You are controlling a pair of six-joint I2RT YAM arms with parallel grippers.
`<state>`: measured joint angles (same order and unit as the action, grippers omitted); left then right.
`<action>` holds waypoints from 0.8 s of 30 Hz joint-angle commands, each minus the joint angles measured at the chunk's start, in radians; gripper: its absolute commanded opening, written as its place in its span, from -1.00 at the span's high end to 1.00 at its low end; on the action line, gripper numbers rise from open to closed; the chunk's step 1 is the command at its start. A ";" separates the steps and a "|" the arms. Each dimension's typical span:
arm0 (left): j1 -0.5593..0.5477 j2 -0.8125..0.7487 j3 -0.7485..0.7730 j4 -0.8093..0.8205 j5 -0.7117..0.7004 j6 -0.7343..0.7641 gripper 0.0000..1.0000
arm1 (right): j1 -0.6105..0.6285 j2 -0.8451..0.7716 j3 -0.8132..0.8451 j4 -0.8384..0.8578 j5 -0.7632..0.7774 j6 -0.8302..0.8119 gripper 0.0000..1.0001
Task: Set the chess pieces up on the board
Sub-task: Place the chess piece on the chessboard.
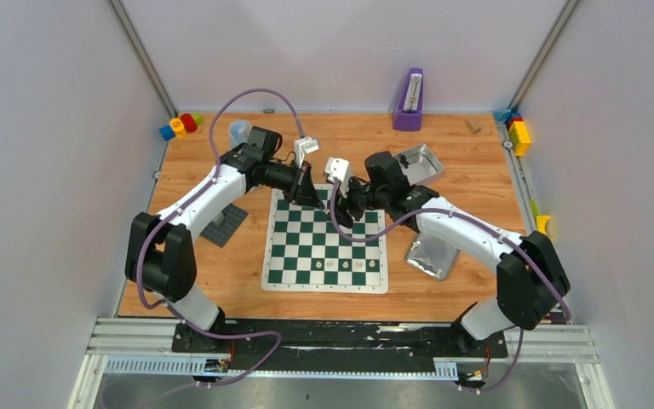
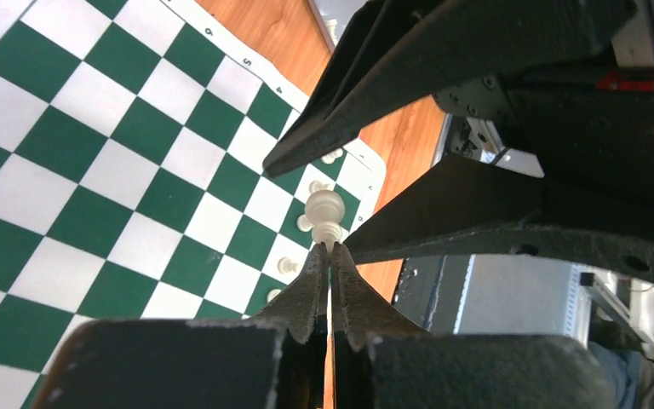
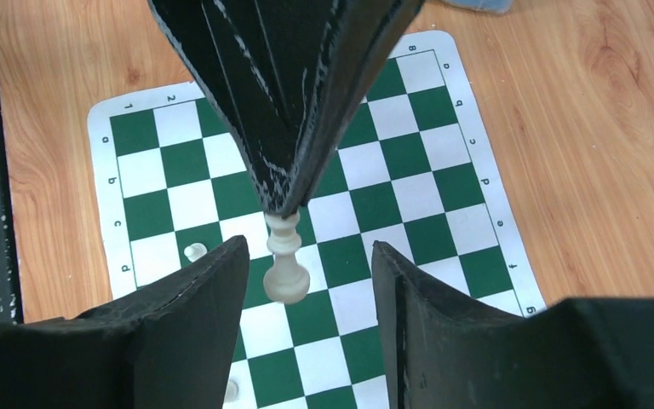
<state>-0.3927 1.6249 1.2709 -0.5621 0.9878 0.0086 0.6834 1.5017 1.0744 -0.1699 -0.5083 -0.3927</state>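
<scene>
The green-and-white board [image 1: 269,256] lies flat in the middle of the wooden table. Both grippers meet above its far edge. My left gripper [image 2: 329,247] is shut on the top of a cream-white chess piece [image 2: 324,213], which hangs in the air base outward. In the right wrist view that piece [image 3: 286,264] sits between the spread fingers of my right gripper [image 3: 308,247], which is open and touches neither side of it. The left fingers [image 3: 289,111] come down from above. Other chess pieces [image 1: 345,265] stand along the board's near rows.
A dark grey plate [image 1: 224,224] lies left of the board, and a silver pouch [image 1: 433,254] lies to its right. A metal tray [image 1: 421,162] and a purple box [image 1: 409,100] sit at the back. Coloured blocks [image 1: 179,125] occupy the back-left corner and more blocks [image 1: 519,132] the back-right one.
</scene>
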 commanded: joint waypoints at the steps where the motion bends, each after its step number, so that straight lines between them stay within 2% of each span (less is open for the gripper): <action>1: -0.003 -0.076 0.024 -0.061 -0.049 0.108 1.00 | -0.027 -0.074 0.010 -0.014 -0.051 0.004 -0.14; 11: -0.042 -0.213 0.016 -0.313 -0.233 0.379 1.00 | -0.289 -0.255 -0.064 -0.094 -0.220 0.028 -0.12; 15: -0.154 -0.271 -0.016 -0.347 -0.329 0.441 1.00 | -0.392 -0.298 -0.111 -0.112 -0.242 0.042 -0.11; 18: -0.286 -0.288 -0.042 -0.347 -0.440 0.474 1.00 | -0.438 -0.315 -0.132 -0.124 -0.247 0.043 -0.10; 24: -0.494 -0.221 -0.074 -0.340 -0.629 0.507 1.00 | -0.464 -0.303 -0.145 -0.136 -0.243 0.021 -0.09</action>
<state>-0.7948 1.3636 1.2156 -0.8867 0.5179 0.4553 0.2264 1.2110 0.9295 -0.3023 -0.7147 -0.3637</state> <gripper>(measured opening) 0.007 0.548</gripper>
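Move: My left hand holds a white pawn pinched in its shut fingers. The free square it goes to, next in the pawn row, lies about 10 cm back, 6 to the left and 15 below; the last-set pawn is 10 back and 3 left, its neighbour 10 back and 1 right. From my open right hand, the tray of white pieces lies some 26 cm right, 7 back and 14 down, the tray of black pieces 20 right and 14 ahead. With the pawn kept pinched, I draw my left hand about 3 cm to the left out of the handover, then swing it back some 11 cm towards the pawn row, losing that leftward shift and starting to sink as the wrist turns the fingers further down. My right hand, already open, leaves the pawn and travels about 15 cm right towards the white pieces' tray, arching up and partly down again, fingers still open. ##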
